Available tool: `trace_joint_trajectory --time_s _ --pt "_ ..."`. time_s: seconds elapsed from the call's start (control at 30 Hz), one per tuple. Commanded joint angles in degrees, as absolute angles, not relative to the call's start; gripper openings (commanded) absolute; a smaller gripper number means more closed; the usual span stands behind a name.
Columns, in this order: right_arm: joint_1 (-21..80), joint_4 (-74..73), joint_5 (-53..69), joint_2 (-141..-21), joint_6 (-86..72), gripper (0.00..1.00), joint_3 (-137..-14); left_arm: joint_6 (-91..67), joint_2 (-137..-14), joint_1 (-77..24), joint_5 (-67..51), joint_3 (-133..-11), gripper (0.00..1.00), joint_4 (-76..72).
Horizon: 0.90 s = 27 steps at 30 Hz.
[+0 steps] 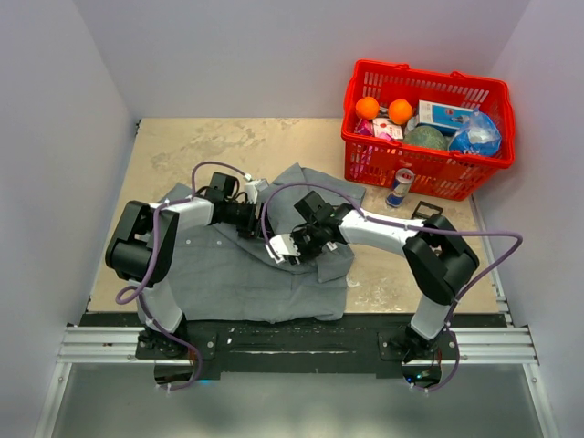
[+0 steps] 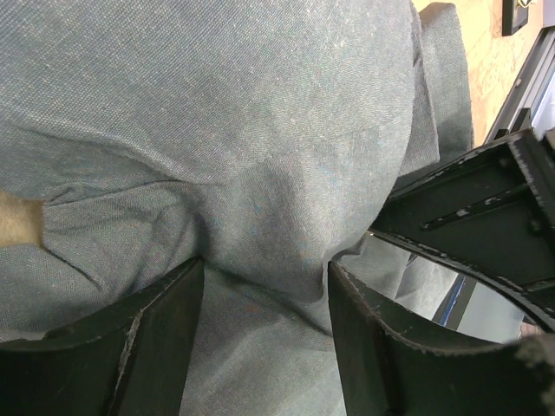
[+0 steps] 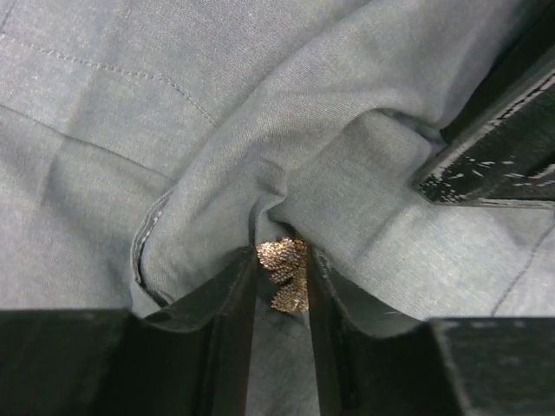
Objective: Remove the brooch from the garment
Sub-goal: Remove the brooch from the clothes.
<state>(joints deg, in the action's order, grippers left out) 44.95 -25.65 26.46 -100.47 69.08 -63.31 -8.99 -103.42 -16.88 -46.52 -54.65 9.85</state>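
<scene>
The grey garment (image 1: 228, 269) lies spread on the table under both arms. The brooch (image 3: 284, 270), a small cluster of gold beads, sits in a pucker of the cloth (image 3: 130, 130). My right gripper (image 3: 279, 256) is closing on it, one finger touching each side. In the top view that gripper (image 1: 294, 248) is over the middle of the shirt and hides the brooch. Just to its left, my left gripper (image 1: 258, 224) stands open. Its fingertips (image 2: 265, 267) press into the cloth (image 2: 260, 130), which creases around them and lies across the gap between them.
A red basket (image 1: 427, 173) with oranges, a box and bags stands at the back right. A drink can (image 1: 399, 189) stands in front of it. Bare tabletop (image 1: 228, 146) lies beyond the shirt. White walls close in the left, right and back.
</scene>
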Motion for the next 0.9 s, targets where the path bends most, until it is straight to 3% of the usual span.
trace_joint_trajectory --time_s 0.0,0.37,0.47,0.57,0.73,0.87 --pt "45.26 -23.20 26.11 -100.72 67.50 0.31 -64.51 -9.23 -103.36 -16.26 -47.20 -54.67 0.63 8.00" --pt "45.26 -14.15 18.73 -96.68 56.35 0.01 -62.14 -9.49 -103.18 -16.26 -47.99 -54.67 0.64 7.82" --pt "45.26 -13.71 15.39 -97.90 53.01 0.01 -62.84 -9.75 -103.18 -16.26 -48.34 -54.84 0.64 7.65" --pt "45.44 -13.80 12.40 -99.57 51.24 0.13 -63.28 -10.28 -103.27 -16.26 -48.78 -55.11 0.64 7.29" --pt "45.61 -16.79 14.50 -101.34 50.63 0.14 -64.86 -10.28 -103.45 -16.26 -49.13 -55.28 0.64 7.47" --pt "45.62 -18.19 14.59 -101.87 49.49 0.00 -66.00 -10.20 -103.10 -16.26 -49.39 -55.11 0.64 7.65"
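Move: The brooch sits on the garment right at the right fingertips, between them, about 1 cm further left and 1 cm below the hand point. The left gripper's hand point, astride a raised fold of the garment, is roughly 5 cm ahead and 8 cm left of the right one. The garment's hemmed edge runs about 4 cm behind and 1 cm left of the right hand. From the left hand the brooch lies some 5 cm back, 7 cm right and a little lower. Close the right fingers from about a third open to nearly shut, pinching the brooch. As they close, carry the right hand forward some 4 cm towards the left gripper, turning the wrist about 20 degrees clockwise. Rise about 1 cm on the way, then ease half of that back down, slackening the tips slightly and closing them again. Keep the left gripper still, its fingers open on either side of the fold. ##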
